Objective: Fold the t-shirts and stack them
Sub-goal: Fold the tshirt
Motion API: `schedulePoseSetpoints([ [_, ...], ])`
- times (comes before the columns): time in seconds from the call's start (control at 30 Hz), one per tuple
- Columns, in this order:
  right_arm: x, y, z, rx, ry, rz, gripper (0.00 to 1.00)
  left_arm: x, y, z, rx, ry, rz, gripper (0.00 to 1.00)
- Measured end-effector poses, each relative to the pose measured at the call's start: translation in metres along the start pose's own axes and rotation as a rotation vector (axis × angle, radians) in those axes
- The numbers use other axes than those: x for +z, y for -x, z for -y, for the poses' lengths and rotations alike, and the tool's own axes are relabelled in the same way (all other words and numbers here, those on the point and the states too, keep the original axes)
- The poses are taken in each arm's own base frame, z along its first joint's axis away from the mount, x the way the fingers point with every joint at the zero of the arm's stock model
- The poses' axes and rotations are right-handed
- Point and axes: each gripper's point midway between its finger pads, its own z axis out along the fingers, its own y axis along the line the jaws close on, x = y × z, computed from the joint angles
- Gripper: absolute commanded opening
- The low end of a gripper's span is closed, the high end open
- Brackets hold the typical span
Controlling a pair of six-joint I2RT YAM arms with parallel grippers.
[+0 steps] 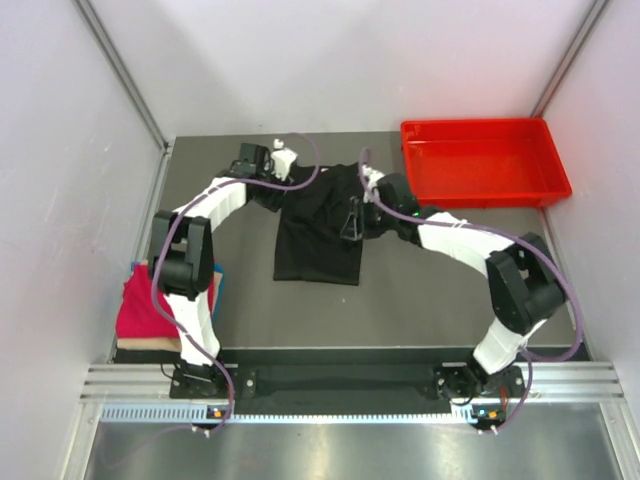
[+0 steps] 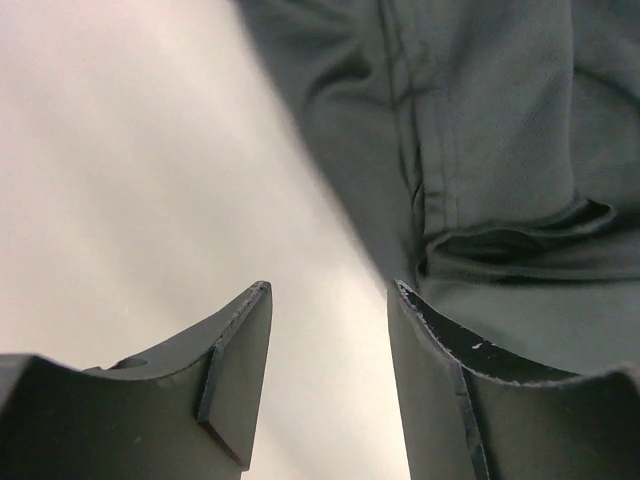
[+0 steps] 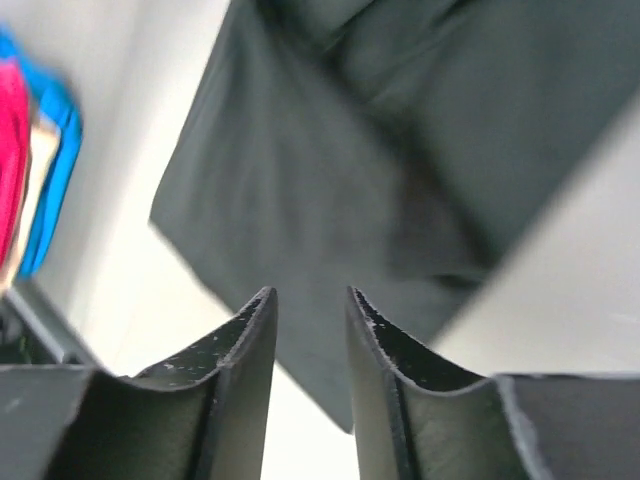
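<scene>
A black t-shirt lies partly folded in the middle of the table, its sleeve hems bunched at the far end. My left gripper hovers at the shirt's far left corner. In the left wrist view it is open over bare table, with the black t-shirt just to its right. My right gripper hangs over the shirt's right side. Seen from the right wrist, it is open with nothing between its fingers, and the black t-shirt is below. A crimson t-shirt tops a pile at the left edge.
A red plastic tray stands at the far right corner. The pile at the left shows a blue edge and a beige layer under the crimson t-shirt. Grey walls close in both sides.
</scene>
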Motion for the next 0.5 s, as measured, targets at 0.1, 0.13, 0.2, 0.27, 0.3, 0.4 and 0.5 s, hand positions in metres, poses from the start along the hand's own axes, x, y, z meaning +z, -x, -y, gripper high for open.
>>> schedulePoseSetpoints([
  [0.1,0.021,-0.031,-0.02,-0.022,0.073,-0.093,0.33,-0.022,0.003,-0.011,-0.095,-0.021,0.05,0.57],
  [0.13,0.028,-0.042,-0.023,-0.022,0.086,-0.125,0.33,-0.03,0.003,-0.015,-0.116,-0.02,0.062,0.58],
  [0.2,0.043,-0.058,-0.024,-0.019,0.097,-0.177,0.33,-0.048,0.003,-0.025,-0.158,-0.013,0.083,0.59],
  [0.27,0.058,-0.065,-0.023,-0.015,0.097,-0.208,0.32,-0.061,0.003,-0.033,-0.182,-0.003,0.094,0.6],
  [0.3,0.066,-0.065,-0.022,-0.014,0.096,-0.214,0.33,-0.066,0.003,-0.034,-0.19,-0.003,0.096,0.6],
  [0.4,0.084,-0.058,-0.015,-0.013,0.069,-0.212,0.34,-0.07,0.001,-0.024,-0.208,-0.042,0.089,0.6],
  [0.5,0.095,-0.047,-0.006,-0.018,0.009,-0.202,0.34,-0.068,-0.01,-0.005,-0.222,-0.109,0.062,0.6],
])
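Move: The right hand hangs over the black t-shirt's right border; the middle of the half-folded t-shirt lies about 8 cm to its left, 4 cm ahead and some 9 cm below. The t-shirt's near edge is centred about 8 cm left and 10 cm back, while the red bin stands some 33 cm to the right and 20 cm ahead. From the left hand, the t-shirt's middle is about 11 cm right, 5 cm back and 5 cm lower. The right hand sinks about 8 cm and travels some 6 cm left, inward over the folded flap towards the middle of the black t-shirt, dipping back a little before coming forward again, its fingers staying part open as it slows close above the cloth. Meanwhile the empty left hand clears the t-shirt's left border, first rising 5 to 6 cm and swinging left, then drawing back some 3 cm, with its fingers open and its left side tipping down a little. ##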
